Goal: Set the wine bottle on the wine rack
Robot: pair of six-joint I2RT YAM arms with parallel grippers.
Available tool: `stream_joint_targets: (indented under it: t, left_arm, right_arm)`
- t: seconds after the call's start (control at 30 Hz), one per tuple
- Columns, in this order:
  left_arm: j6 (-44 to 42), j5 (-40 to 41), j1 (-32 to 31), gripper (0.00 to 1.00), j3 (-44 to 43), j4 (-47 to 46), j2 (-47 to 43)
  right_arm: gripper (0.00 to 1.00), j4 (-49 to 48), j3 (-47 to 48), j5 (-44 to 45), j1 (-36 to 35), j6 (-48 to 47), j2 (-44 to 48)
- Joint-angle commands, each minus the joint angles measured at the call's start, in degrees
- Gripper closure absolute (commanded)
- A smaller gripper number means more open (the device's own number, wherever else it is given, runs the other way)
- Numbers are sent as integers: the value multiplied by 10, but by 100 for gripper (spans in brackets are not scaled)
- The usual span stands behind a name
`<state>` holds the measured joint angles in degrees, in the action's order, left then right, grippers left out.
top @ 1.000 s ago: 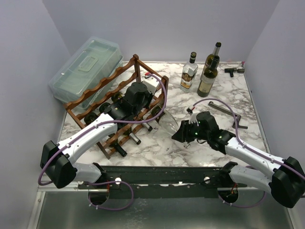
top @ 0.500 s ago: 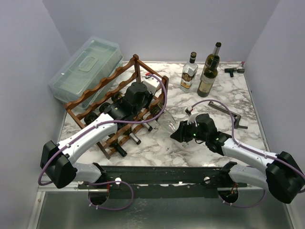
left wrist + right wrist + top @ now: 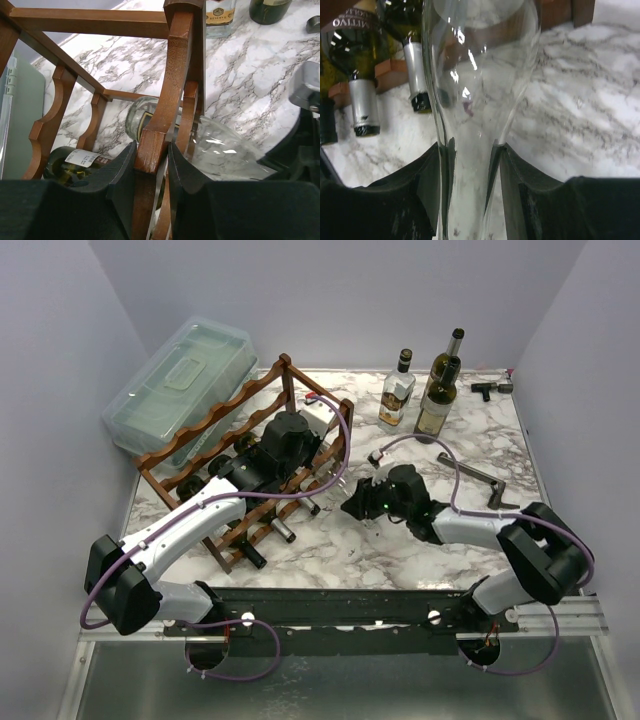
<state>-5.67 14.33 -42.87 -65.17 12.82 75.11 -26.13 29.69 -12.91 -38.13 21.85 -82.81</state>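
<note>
The wine rack (image 3: 215, 425) is reddish-brown wood with wavy rails and stands at the left of the marble table. My left gripper (image 3: 305, 455) is shut on one of its wavy rails (image 3: 177, 60), with the jaws (image 3: 152, 155) pressed on either side of the wood. The wine bottle (image 3: 480, 65) is clear glass and lies nearly flat. My right gripper (image 3: 470, 150) is shut on its narrow neck. From above, the right gripper (image 3: 368, 502) sits just right of the rack, and the wine bottle's body (image 3: 338, 488) reaches in between the rails (image 3: 225, 150).
Several dark green bottles (image 3: 360, 60) lie in the rack, necks pointing out at the near side (image 3: 265, 540). A clear plastic lidded box (image 3: 180, 380) stands behind the rack. Three upright bottles (image 3: 436, 400) stand at the back right. A metal tool (image 3: 480, 480) lies beyond my right arm.
My right arm has moved left and away from me with the clear bottle, pushing its body in among the rack's rails. The left gripper has stayed on the rail.
</note>
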Motion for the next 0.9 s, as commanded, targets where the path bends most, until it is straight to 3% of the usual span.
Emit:
stream_joint_targets:
  t: [0.0, 0.33, 0.4, 0.47, 0.53, 0.77, 0.87]
  left_arm:
    - [5, -36, -7, 100, 0, 12, 5]
    - [-5, -24, -8, 100, 1, 12, 5]
    - [-5, -25, -7, 100, 1, 12, 5]
    - [-4, -26, -7, 100, 1, 12, 3]
    - [-4, -26, -7, 100, 1, 11, 2]
    - [-3, -24, -7, 100, 2, 11, -1]
    - [-1, -29, -7, 100, 2, 11, -4]
  right_arm:
    - [99, -116, 85, 25, 0, -61, -45]
    - [99, -46, 222, 45, 6, -94, -144]
    - [90, -37, 232, 56, 6, -90, -150]
    - [67, -26, 239, 57, 6, -85, -151]
    - [52, 0, 250, 58, 6, -68, -153]
    - [32, 108, 260, 30, 6, -18, -124]
    - [30, 146, 248, 34, 6, -10, -93]
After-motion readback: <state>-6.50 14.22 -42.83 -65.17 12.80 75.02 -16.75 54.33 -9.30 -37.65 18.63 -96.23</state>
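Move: Ahead of the right hand, which still grips the clear wine bottle by its neck with the body partly in the rack, the end slot's middle lies about 15 cm forward, 8 cm left and roughly level. The rack's corner post is some 12 cm ahead, 2 cm left and 5 cm up; the nearest racked bottle's middle is 12 cm ahead and 14 cm left, level. From the left hand, clamped on the top rail, that slot's middle is about 6 cm ahead, 2 cm left and 13 cm below. Sliding the bottle base-first along the end slot, under the rack's upper front rail, the right hand travels forward and left at nearly constant height for about 8 cm, easing to a near stop. Its fingers then open off the neck and it rises about 4.5 cm with a little more forward travel. The left hand stays put, keeping its pinch on the top rail beside the corner post. ##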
